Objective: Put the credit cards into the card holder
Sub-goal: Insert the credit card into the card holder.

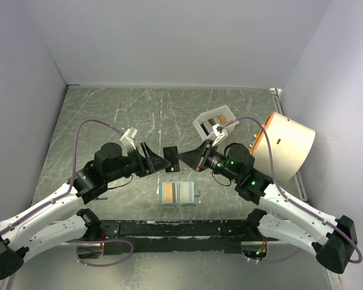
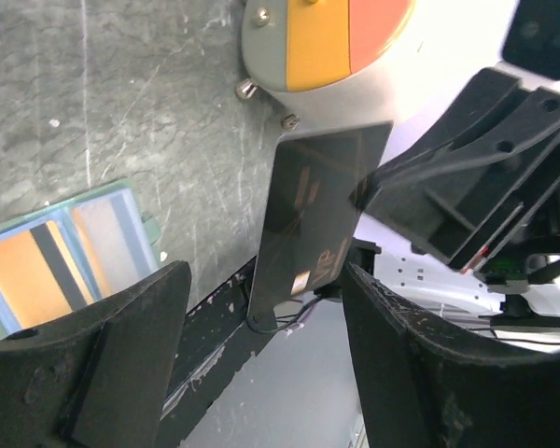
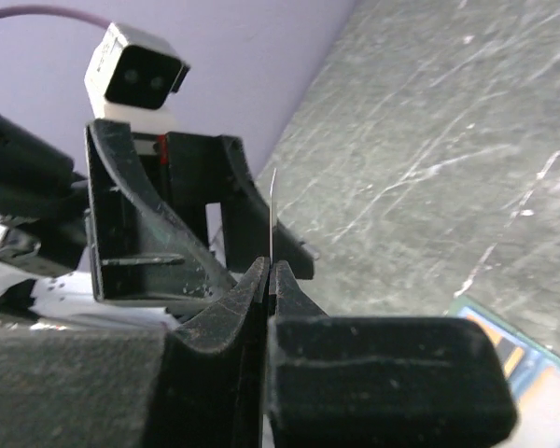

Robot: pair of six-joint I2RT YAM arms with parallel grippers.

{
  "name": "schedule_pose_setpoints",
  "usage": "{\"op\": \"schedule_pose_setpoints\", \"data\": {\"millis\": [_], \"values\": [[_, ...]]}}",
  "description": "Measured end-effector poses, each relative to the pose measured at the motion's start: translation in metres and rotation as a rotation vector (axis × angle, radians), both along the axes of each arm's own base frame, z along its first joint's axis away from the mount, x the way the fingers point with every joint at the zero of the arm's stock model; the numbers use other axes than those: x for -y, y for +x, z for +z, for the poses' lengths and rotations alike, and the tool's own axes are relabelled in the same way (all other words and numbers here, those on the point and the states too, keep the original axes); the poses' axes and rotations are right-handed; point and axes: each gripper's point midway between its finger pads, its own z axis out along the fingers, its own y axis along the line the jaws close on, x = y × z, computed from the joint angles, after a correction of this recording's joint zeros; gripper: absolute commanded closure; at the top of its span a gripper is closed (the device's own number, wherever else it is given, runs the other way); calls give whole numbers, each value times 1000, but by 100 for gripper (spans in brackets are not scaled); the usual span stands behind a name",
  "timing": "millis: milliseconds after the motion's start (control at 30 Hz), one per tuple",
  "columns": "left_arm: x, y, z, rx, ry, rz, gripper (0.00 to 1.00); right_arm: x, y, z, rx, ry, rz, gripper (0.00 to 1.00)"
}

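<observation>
A dark credit card [image 1: 170, 151] hangs in the air between the two arms. My right gripper [image 1: 184, 158] is shut on one edge of it; the right wrist view shows the card [image 3: 273, 210] edge-on, rising out of the closed jaws [image 3: 269, 273]. My left gripper [image 1: 161, 159] faces it, open, its fingers either side of the card's [image 2: 317, 215] free end without touching. The sage-green card holder [image 1: 180, 193] lies open on the table below, and in the left wrist view an orange card [image 2: 33, 280] with a dark stripe sits in one pocket.
A white tray [image 1: 213, 122] holding more cards stands behind the right gripper. A large peach-coloured drum [image 1: 284, 146] lies at the right, against the wall. A black bar [image 1: 181, 228] runs along the near edge between the arm bases.
</observation>
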Motion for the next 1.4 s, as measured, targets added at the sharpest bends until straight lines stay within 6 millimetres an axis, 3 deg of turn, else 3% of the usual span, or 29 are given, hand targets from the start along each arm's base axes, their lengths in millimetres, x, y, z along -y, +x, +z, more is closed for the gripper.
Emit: {"op": "schedule_pose_setpoints", "data": {"millis": [167, 267, 300, 433, 567, 733, 967, 1233, 1400], "values": [[7, 2, 16, 39, -71, -13, 55, -7, -13, -2, -38, 66, 66, 100], [8, 2, 21, 53, -103, -14, 88, -9, -16, 0, -45, 83, 83, 100], [8, 2, 21, 54, -107, -15, 93, -9, -16, 1, -43, 84, 82, 100], [7, -3, 31, 74, -147, -26, 93, -8, -15, -7, -63, 75, 79, 100], [5, -4, 26, 66, -149, -24, 93, -9, -17, -10, -76, 66, 82, 80], [2, -2, 14, 43, -106, -3, 93, -2, -14, -31, -123, -5, 42, 67], [5, 1, -30, -46, 23, -15, 93, 16, -8, -75, -215, -161, -55, 63], [12, -3, -81, -169, 148, -70, 93, 32, -8, -153, -364, -423, -104, 62], [14, -11, -114, -248, 204, -112, 93, 40, -12, -186, -408, -547, -101, 63]]}}
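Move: The black credit card, held in my right fingers about 4 cm to that hand's left, stands edge-on between my open left fingers, some 3 cm to the left hand's right and about level with it. The card holder lies open below: about 7 cm right, 1 cm back and 22 cm down from my left hand. From my right hand the white box of cards is roughly 28 cm ahead, 15 cm right and 25 cm below. I raise my left hand about 3 cm as I shut its fingers on the black card, while my right hand, still pinching it, eases slightly back and left. Once the left has it, my right fingers part and sink nearly 20 cm, drifting 4 cm right and tipping down. My left then lowers the card some 14 cm towards the card holder's left half, tilting about 20 degrees. ##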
